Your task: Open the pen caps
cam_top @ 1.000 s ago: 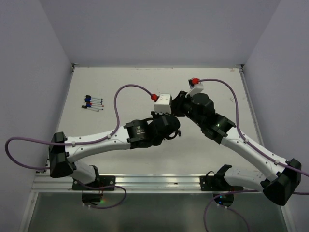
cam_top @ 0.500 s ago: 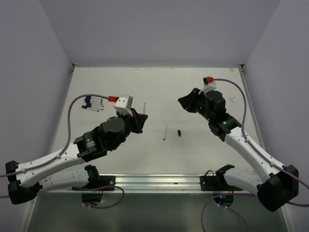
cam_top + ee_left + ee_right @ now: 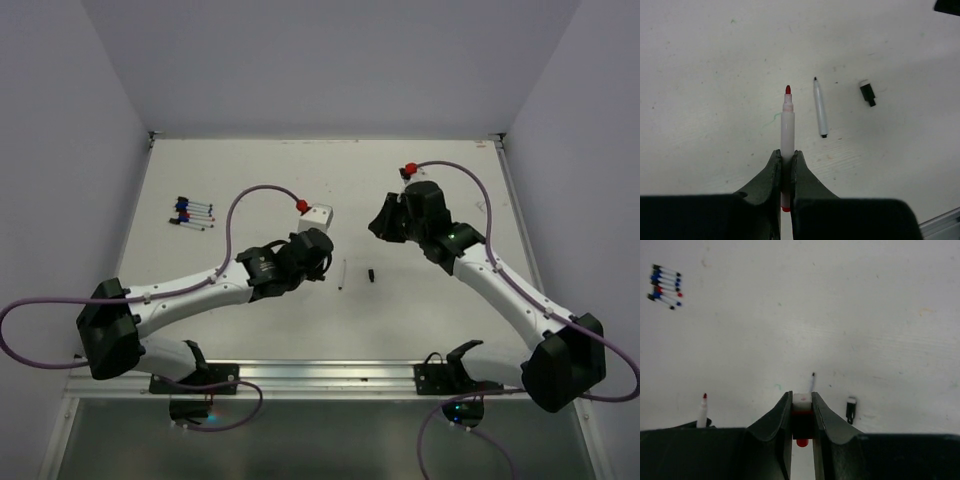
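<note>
My left gripper (image 3: 786,154) is shut on the white barrel of a pen (image 3: 787,125) whose bare red tip points away from me. My right gripper (image 3: 801,396) is shut on a short red pen cap (image 3: 801,412) with a white end. In the top view the left gripper (image 3: 322,262) and the right gripper (image 3: 378,226) hang apart over the table's middle. Between them an uncapped black-tipped pen (image 3: 342,274) lies flat, with a loose black cap (image 3: 371,274) just right of it. Several capped pens (image 3: 192,213) lie in a row at the far left.
Purple cables with red connectors (image 3: 302,206) arc from both wrists. White walls close the table (image 3: 300,170) on three sides, and a metal rail (image 3: 320,377) runs along the near edge by the arm bases.
One second ago both grippers met at the centre. They have pulled apart; the left arm swung out left with the pen and has come back toward the middle.
</note>
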{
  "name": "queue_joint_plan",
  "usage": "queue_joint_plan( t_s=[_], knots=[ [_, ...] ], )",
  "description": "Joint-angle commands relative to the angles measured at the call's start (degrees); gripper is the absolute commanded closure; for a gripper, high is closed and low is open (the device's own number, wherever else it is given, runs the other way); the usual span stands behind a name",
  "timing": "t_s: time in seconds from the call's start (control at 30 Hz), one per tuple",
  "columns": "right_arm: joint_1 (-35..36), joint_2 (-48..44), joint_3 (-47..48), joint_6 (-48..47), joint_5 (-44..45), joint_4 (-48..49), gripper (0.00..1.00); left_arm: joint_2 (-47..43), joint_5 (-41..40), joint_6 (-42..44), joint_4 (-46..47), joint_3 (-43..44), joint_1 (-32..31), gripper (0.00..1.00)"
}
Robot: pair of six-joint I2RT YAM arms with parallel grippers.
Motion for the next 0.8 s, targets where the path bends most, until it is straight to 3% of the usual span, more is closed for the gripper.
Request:
queue_joint_plan(
  t_s=[0.0, 0.27, 0.77],
  knots=[
    [-0.02, 2.35, 1.80, -4.41, 6.51, -11.86, 1.00, 0.01, -0.83, -2.07, -2.30, -1.97, 1.50, 1.00],
    [-0.02, 8.24, -1.44, -6.35, 10.04, -15.92, 1.00, 4.22, 4.26, 0.21, 8.77, -8.04, 1.94, 1.00],
    [0.95, 14.57, -7.16, -8.46, 10.66, -9.34, 1.00, 17.94, 11.38, 1.27, 18.09, -6.02, 4.31, 1.00]
  ],
)
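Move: The left hand, holding the red pen, has its bare patch of table about 15 cm straight below; the black pen lies 4 cm ahead and 4 cm right of the hand, the black cap 3 cm ahead and 10 cm right. The right hand, holding the red cap, has its free spot some 5 cm back, 6 cm right and 19 cm down; from it the black cap lies 4 cm back, level sideways, the black pen 4 cm back, 7 cm left. Both closed hands sink about 15 cm towards the table, the right also going right and back, fingers tipping down. ##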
